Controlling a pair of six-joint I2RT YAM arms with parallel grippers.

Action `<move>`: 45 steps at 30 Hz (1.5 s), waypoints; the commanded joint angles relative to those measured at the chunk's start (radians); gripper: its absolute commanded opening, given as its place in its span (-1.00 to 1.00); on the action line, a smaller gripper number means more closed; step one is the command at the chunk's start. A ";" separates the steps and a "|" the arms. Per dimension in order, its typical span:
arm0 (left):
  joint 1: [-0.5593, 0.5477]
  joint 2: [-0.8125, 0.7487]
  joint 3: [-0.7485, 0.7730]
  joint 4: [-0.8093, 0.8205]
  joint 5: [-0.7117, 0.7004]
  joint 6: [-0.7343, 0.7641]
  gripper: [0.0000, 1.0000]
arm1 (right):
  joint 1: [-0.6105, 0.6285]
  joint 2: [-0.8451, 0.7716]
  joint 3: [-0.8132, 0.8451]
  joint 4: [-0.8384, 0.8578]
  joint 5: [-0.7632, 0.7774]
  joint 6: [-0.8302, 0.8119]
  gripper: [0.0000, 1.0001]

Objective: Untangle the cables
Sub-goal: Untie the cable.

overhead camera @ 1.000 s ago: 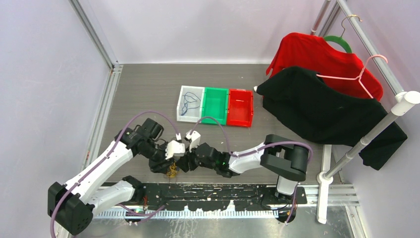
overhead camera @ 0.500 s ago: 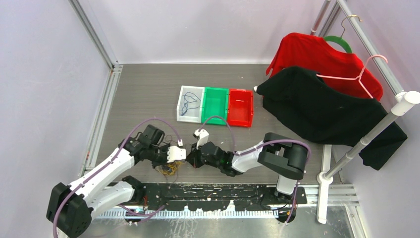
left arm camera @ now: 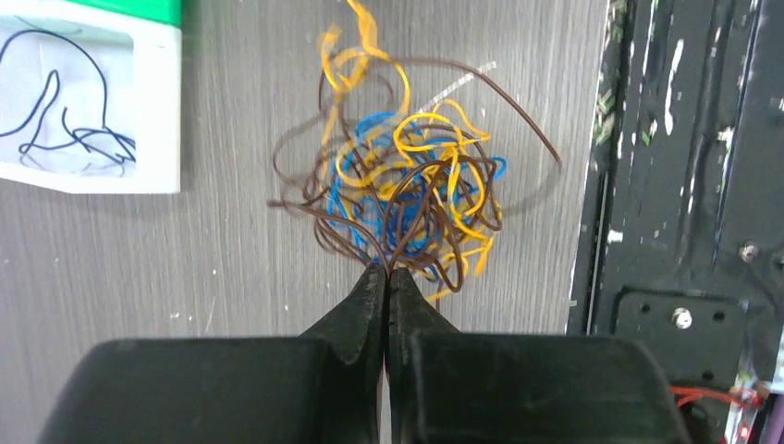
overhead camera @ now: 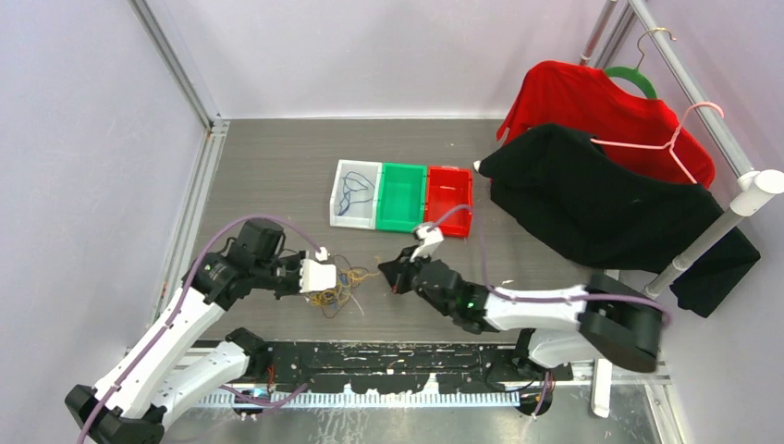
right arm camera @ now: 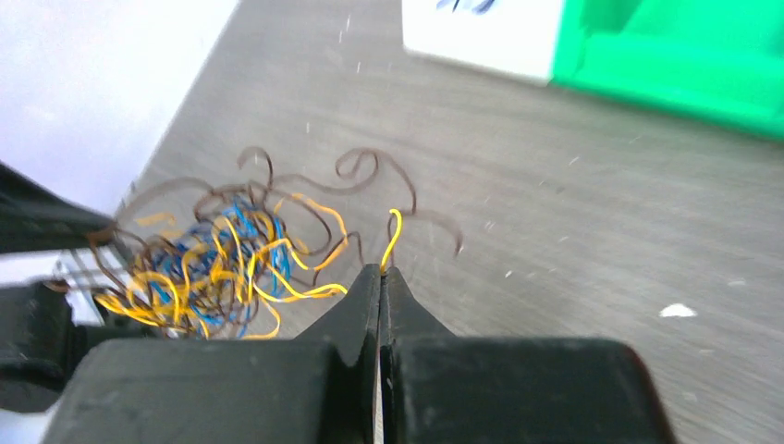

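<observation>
The cables (overhead camera: 336, 289) form one loose tangle of blue, orange-yellow and brown strands between my two grippers. In the left wrist view the tangle (left arm camera: 407, 190) hangs just past my left gripper (left arm camera: 386, 270), which is shut on a pair of brown strands. The right gripper (right arm camera: 380, 270) is shut on a single yellow strand that runs back to the tangle (right arm camera: 208, 264). From above, the left gripper (overhead camera: 338, 280) touches the tangle's left side and the right gripper (overhead camera: 384, 269) sits a little to its right.
Three bins stand in a row behind: white (overhead camera: 338, 192) holding a blue cable (overhead camera: 351, 190), green (overhead camera: 400, 227), red (overhead camera: 449, 231). Red and black garments (overhead camera: 592, 185) hang on a rack at the right. The black base rail (overhead camera: 407, 356) runs along the near edge.
Both grippers have shut on strands and drawn apart, the left going back, the right going right and back. The tangle has come up from near the rail and spread out.
</observation>
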 commanded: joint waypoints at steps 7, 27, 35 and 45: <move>0.008 -0.131 -0.077 -0.168 -0.244 0.221 -1.00 | -0.246 -0.585 0.032 -0.463 0.342 -0.091 -0.98; 0.008 -0.187 -0.098 -0.149 -0.253 0.058 0.13 | -0.444 -0.559 0.348 -0.534 -0.353 -0.055 -0.98; 0.008 0.030 0.204 0.132 0.092 -0.383 0.53 | -0.442 -0.399 0.510 -0.350 -0.582 0.152 -0.98; -0.061 0.203 0.208 0.656 0.153 -0.747 0.84 | -0.336 -0.245 0.576 -0.125 -0.569 0.284 -0.98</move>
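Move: The left hand already pinches brown strands of the cable tangle, whose middle lies about 4 cm to its right and 6 cm below. The right hand already holds a yellow cable end, with the tangle some 9 cm to its left, 4 cm back and 2 cm lower. From the right hand the white box stands roughly 19 cm ahead and 6 cm left, the green box 18 cm ahead and 5 cm right, both about 9 cm lower. Rightward, upward and somewhat forward, the right hand sweeps about 20 cm across with its pinched yellow end, then swings back left while climbing on, its left side rolling up. The left hand draws its brown strands left and down, spreads its fingers to release them, then swings right, up and forward. ##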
